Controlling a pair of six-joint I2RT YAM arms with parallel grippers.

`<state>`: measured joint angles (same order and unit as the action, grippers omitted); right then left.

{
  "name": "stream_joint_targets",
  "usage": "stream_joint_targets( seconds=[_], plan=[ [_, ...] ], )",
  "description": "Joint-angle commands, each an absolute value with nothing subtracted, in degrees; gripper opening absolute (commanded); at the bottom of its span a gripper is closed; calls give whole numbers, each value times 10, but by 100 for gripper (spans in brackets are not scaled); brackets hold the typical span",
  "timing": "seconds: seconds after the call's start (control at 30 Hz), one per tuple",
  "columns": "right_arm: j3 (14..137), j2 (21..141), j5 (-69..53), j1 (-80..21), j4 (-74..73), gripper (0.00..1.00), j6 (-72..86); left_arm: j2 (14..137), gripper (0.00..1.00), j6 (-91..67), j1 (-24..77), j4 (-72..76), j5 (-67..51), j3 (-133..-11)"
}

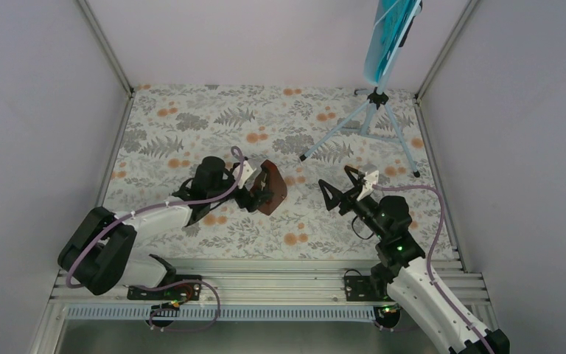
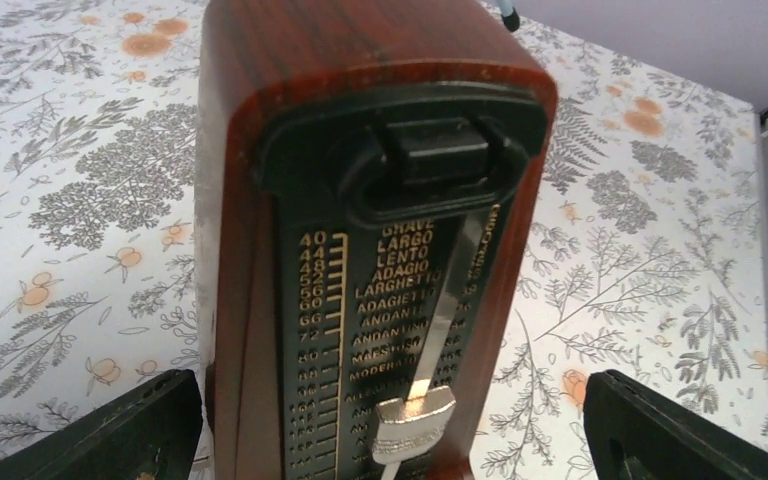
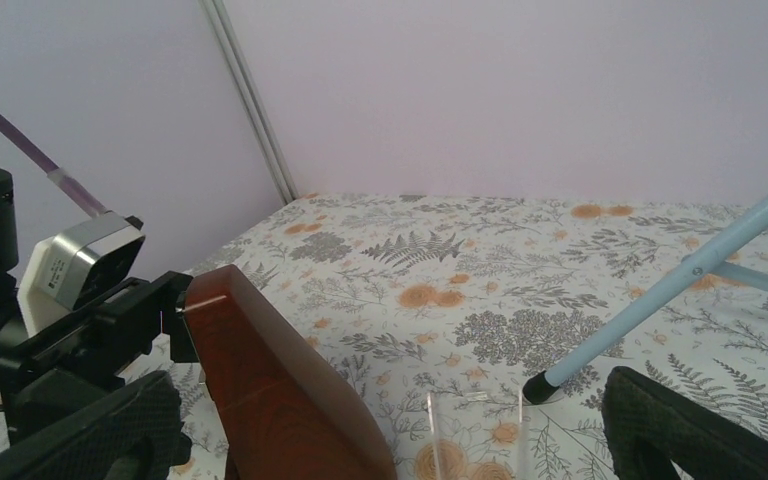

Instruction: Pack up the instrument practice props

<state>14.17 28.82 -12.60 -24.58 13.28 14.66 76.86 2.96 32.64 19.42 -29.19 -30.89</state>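
Note:
The reddish-brown metronome (image 1: 271, 193) stands mid-table, its dark tempo scale and silver pendulum weight filling the left wrist view (image 2: 360, 150). My left gripper (image 1: 256, 192) is open around it; the left finger (image 2: 110, 430) sits close to its side and the right finger (image 2: 680, 430) stands well clear. In the right wrist view the metronome (image 3: 280, 400) leans at the lower left. My right gripper (image 1: 341, 186) is open and empty, pointing at it from the right. The pale blue music stand (image 1: 339, 136) stands on its tripod at the back right, with the teal sheet (image 1: 387, 29) on its desk.
One tripod leg (image 3: 680, 285) reaches down to a black foot just ahead of my right gripper (image 3: 392, 390). A see-through piece (image 3: 475, 430) shows at the bottom of the right wrist view. White walls enclose the table on three sides.

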Motion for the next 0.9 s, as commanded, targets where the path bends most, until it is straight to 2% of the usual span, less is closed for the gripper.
stream_joint_targets(
  seconds=[0.0,0.27,0.5,0.67,0.87],
  plan=[
    [134,284,-135,-240,142,100,151,774,94,69,334,200,-244,-324],
    [129,293,-142,-240,149,99,153,751,89,81,334,196,-242,-324],
    [128,303,-147,-240,153,100,154,752,76,85,334,199,-255,-323],
    [126,306,-148,-240,156,100,155,758,61,84,334,206,-259,-323],
    [124,317,-151,-240,162,100,156,764,53,88,334,203,-260,-325]
  ],
)
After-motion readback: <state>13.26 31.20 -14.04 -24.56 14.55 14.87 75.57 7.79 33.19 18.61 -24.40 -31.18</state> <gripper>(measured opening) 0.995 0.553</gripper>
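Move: The pendulum weight on the metronome's open front lies just past my left fingertips: about 3 cm to the right, 1 cm ahead and 1 cm lower. The metronome's body stands behind the weight, its middle some 6 cm right, 2 cm ahead and 3 cm below the hand. The blue stand's nearest foot is roughly 12 cm ahead, 13 cm right and 12 cm below. From my right hand the weight is about 20 cm left, level fore-and-aft, 11 cm lower. I ease my left hand only about 1 cm forward across the metronome's face, with a slight dip and then a small rise as the fingers tip up some 5 degrees. Then I hold it there and close the fingers from wide to about half open around the pendulum weight, the rear finger coming right up beside it. My empty right hand sinks a little over 1 cm, fingers still wide. ##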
